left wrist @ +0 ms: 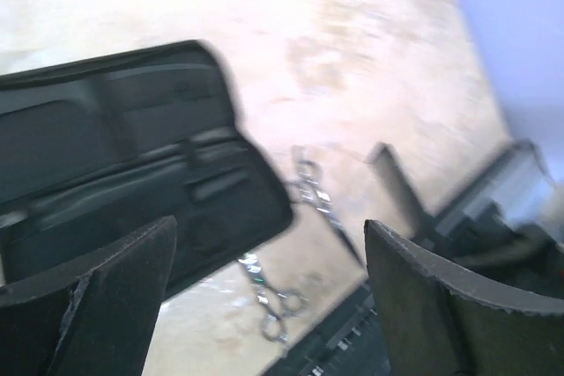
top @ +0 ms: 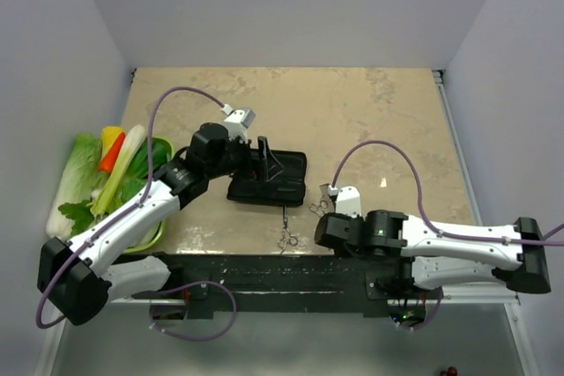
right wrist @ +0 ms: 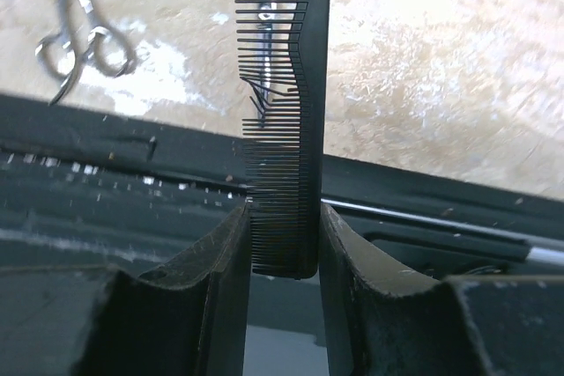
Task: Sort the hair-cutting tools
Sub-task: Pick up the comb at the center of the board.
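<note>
My right gripper [right wrist: 282, 217] is shut on the lower end of a slim black comb [right wrist: 304, 85], which stands straight up between the fingers. One pair of silver scissors [right wrist: 79, 41] lies on the table just beyond the black rail, to the left of the comb. In the top view these scissors [top: 285, 237] lie below the black case [top: 269, 178], and a second pair [top: 315, 209] lies by the right gripper [top: 319, 217]. My left gripper [left wrist: 269, 226] is open and empty above the case [left wrist: 115, 156]. Both pairs of scissors [left wrist: 273, 305] show blurred in the left wrist view.
A green bowl of vegetables [top: 106, 182] stands at the left edge beside the left arm. The black base rail [top: 264, 270] runs along the near edge. White walls close the table in on the left, right and back.
</note>
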{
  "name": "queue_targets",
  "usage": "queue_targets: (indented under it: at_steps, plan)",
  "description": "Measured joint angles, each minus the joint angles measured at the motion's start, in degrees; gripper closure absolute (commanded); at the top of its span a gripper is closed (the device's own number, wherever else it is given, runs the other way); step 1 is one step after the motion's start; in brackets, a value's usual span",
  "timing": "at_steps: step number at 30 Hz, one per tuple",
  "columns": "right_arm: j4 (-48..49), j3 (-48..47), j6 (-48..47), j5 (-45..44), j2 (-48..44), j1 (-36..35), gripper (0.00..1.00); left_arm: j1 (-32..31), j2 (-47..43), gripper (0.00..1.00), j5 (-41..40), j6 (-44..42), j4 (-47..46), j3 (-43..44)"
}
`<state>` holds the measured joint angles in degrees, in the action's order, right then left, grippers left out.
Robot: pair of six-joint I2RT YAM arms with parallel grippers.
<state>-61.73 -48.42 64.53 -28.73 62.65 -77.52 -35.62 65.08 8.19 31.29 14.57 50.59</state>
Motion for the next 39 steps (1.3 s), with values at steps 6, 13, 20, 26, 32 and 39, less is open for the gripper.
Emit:
queue_targets:
  at_steps: [6, 13, 20, 26, 32, 39]
  plan:
    - [-1.3, -3.8, -13.3, 3.0, -9.2, -0.1, 0.74, -0.1, -1.6, 0.09, 17.1, -0.4, -0.1, 2.9]
    - [-2.1, -12.3, -25.6, 6.8, -7.5, -0.5, 0.73, -0.1, -2.3, 0.09, 29.4, 1.8, -0.4, 2.9]
    - [-1.7, -16.2, -33.1, 8.8, -6.0, -0.7, 0.74, -0.1, -4.0, 0.1, 35.4, 5.4, -2.1, 1.7]
    - [-1.6, -16.8, -35.9, 9.2, -4.7, -1.3, 0.74, -0.1, -6.9, 0.11, 36.7, 6.7, -2.3, 0.1]
    - [-1.7, -20.1, -38.2, 9.1, -1.2, -2.1, 0.75, -0.1, -7.5, 0.13, 36.9, 7.2, -2.2, -0.9]
    - [-1.8, -26.2, -39.5, 7.9, 1.1, -3.5, 0.74, -0.1, -7.8, 0.12, 36.8, 7.1, -1.4, -0.9]
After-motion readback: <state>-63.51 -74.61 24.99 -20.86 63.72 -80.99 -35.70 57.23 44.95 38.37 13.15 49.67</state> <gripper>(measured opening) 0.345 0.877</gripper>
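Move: From the open left hand, the middle of the comb lies about 11 cm back, 15 cm to the right and 6 below; the black case is almost straight under, 3 cm farther out, 19 down. The right hand still pinches the comb by one end; from it the left gripper is 17 cm forward, 16 left, 10 up, the nearer scissors 4 ahead, 1 left, and the thinning scissors 3 ahead, 12 left, both 10 below. Upward goes the right hand with the comb in its keeping grip, rising some 13 cm and drifting left towards the left gripper while turning counter-clockwise about 40 degrees, so that the free end swings towards it. The left hand, fingers still wide open, draws back about 12 cm and up 7 while turning clockwise some 30 degrees to face the comb, then waits. ##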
